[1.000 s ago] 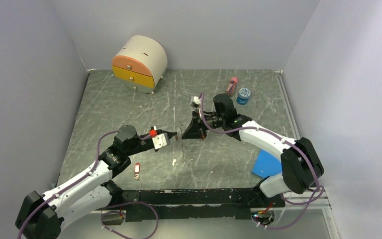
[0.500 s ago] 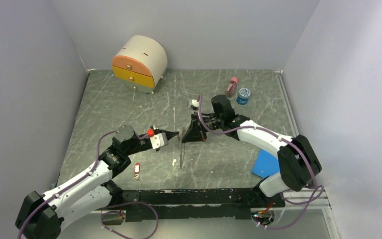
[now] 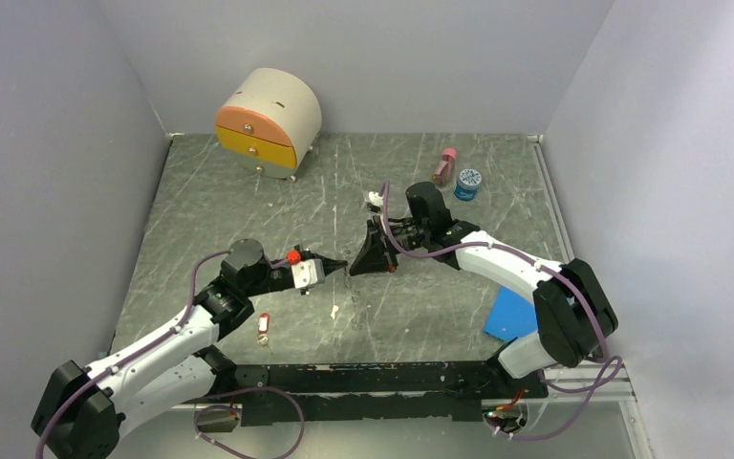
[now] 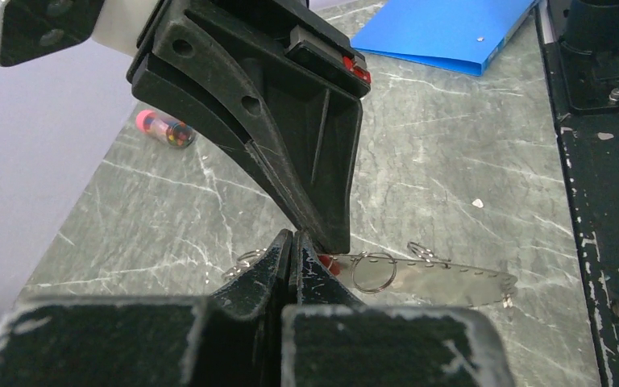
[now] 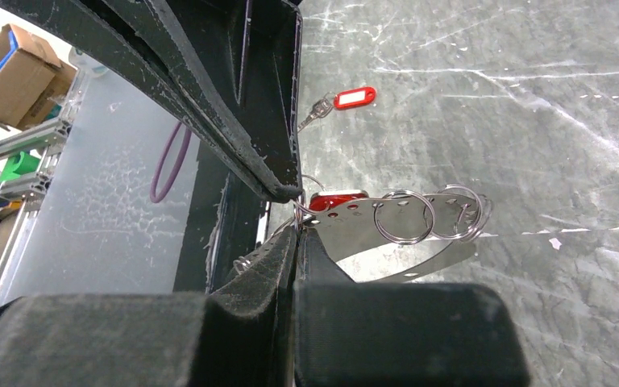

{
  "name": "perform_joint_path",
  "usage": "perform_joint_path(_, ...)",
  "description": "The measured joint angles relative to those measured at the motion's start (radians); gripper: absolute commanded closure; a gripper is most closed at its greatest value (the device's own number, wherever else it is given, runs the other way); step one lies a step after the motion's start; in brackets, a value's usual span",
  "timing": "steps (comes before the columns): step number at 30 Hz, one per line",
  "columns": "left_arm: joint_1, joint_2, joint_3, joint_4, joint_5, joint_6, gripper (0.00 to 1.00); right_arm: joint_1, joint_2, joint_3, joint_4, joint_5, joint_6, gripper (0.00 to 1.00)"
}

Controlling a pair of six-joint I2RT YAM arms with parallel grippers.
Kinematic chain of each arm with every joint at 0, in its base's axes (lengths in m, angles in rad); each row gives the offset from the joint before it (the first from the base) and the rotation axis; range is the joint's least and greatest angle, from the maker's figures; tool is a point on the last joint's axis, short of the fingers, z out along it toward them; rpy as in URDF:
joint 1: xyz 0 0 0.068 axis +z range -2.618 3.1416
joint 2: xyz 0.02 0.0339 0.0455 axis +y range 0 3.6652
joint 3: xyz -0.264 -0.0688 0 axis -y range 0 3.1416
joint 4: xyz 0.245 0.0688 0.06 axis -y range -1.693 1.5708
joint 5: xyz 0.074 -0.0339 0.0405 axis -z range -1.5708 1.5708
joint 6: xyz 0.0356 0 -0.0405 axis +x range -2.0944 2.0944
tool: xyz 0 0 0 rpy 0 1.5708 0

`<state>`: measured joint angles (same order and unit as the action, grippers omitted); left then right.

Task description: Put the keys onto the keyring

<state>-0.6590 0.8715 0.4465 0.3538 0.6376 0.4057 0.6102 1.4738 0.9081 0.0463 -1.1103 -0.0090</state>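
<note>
My left gripper [image 3: 337,269] and right gripper [image 3: 354,267] meet tip to tip above the middle of the table, both shut. The keyring [image 5: 403,234] is a thin shiny metal band with holes, carrying small split rings. It hangs between the tips, and the right gripper [image 5: 298,230] pinches its edge. One of the keys shows only its red tag [image 5: 337,199], right at the tip of the left gripper [image 4: 292,239], which seems shut on it. Another key with a red tag [image 3: 264,327] lies flat on the table near the left arm.
A round drawer box [image 3: 268,120] stands at the back left. A pink bottle [image 3: 444,164] and a blue-lidded jar [image 3: 467,182] are at the back right. A blue folder [image 3: 510,314] lies by the right arm's base, and a white scrap [image 3: 334,311] lies under the grippers.
The right gripper has barely moved and meets the left gripper's tip. The left gripper has shifted a little sideways. Both stayed shut.
</note>
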Motion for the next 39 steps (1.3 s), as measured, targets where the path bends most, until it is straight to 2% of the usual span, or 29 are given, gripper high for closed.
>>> perform_joint_path(12, 0.0, -0.013, -0.003, -0.021, 0.032, 0.0, 0.98, -0.001, 0.0, 0.0, 0.026, 0.0, 0.031, 1.0)
perform_joint_path(28, 0.0, -0.038, -0.003, -0.092, 0.002, -0.004, 0.97, -0.005, 0.0, 0.0, 0.047, -0.012, 0.04, 1.0)
perform_joint_path(32, -0.004, -0.049, -0.003, -0.114, -0.065, -0.045, 0.77, -0.016, -0.002, -0.01, 0.062, -0.009, 0.049, 1.0)
perform_joint_path(34, -0.004, -0.057, -0.003, -0.135, -0.115, -0.087, 0.6, -0.026, -0.005, -0.026, 0.07, 0.0, 0.059, 1.0)
perform_joint_path(35, -0.004, -0.062, -0.003, -0.145, -0.14, -0.117, 0.56, -0.033, -0.006, -0.035, 0.069, 0.007, 0.063, 1.0)
perform_joint_path(39, -0.003, -0.091, -0.003, -0.196, -0.283, -0.306, 0.51, -0.071, -0.014, -0.066, 0.068, 0.046, 0.074, 1.0)
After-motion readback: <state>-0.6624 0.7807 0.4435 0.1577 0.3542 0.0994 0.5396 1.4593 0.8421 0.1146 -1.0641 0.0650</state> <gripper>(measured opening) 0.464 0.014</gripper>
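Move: The left fingers already hold the red-tagged key right at the ring of the keyring, which the right fingertips pinch about 1 cm back, 1 cm right and 1 cm below the left hand point. The metal plate of the keyring hangs roughly 5 cm under that point and 1 cm back. A spare key lies on the table about 16 cm left, 2 cm back and 20 cm down. From the right hand, the held key is around 1 cm forward, 1 cm left and 2 cm below. Still pinching the key against the ring, the left hand creeps about 1 cm back, then opens to nearly half, lets go of the key and pulls left, forward and down, away from the ring, some 4 cm in that last stretch, tipping and turning counter-clockwise about 20 degrees each. The right hand keeps its pinch on the ring, all but still at first, then draws about 2 cm forward and right, sinking as much. ##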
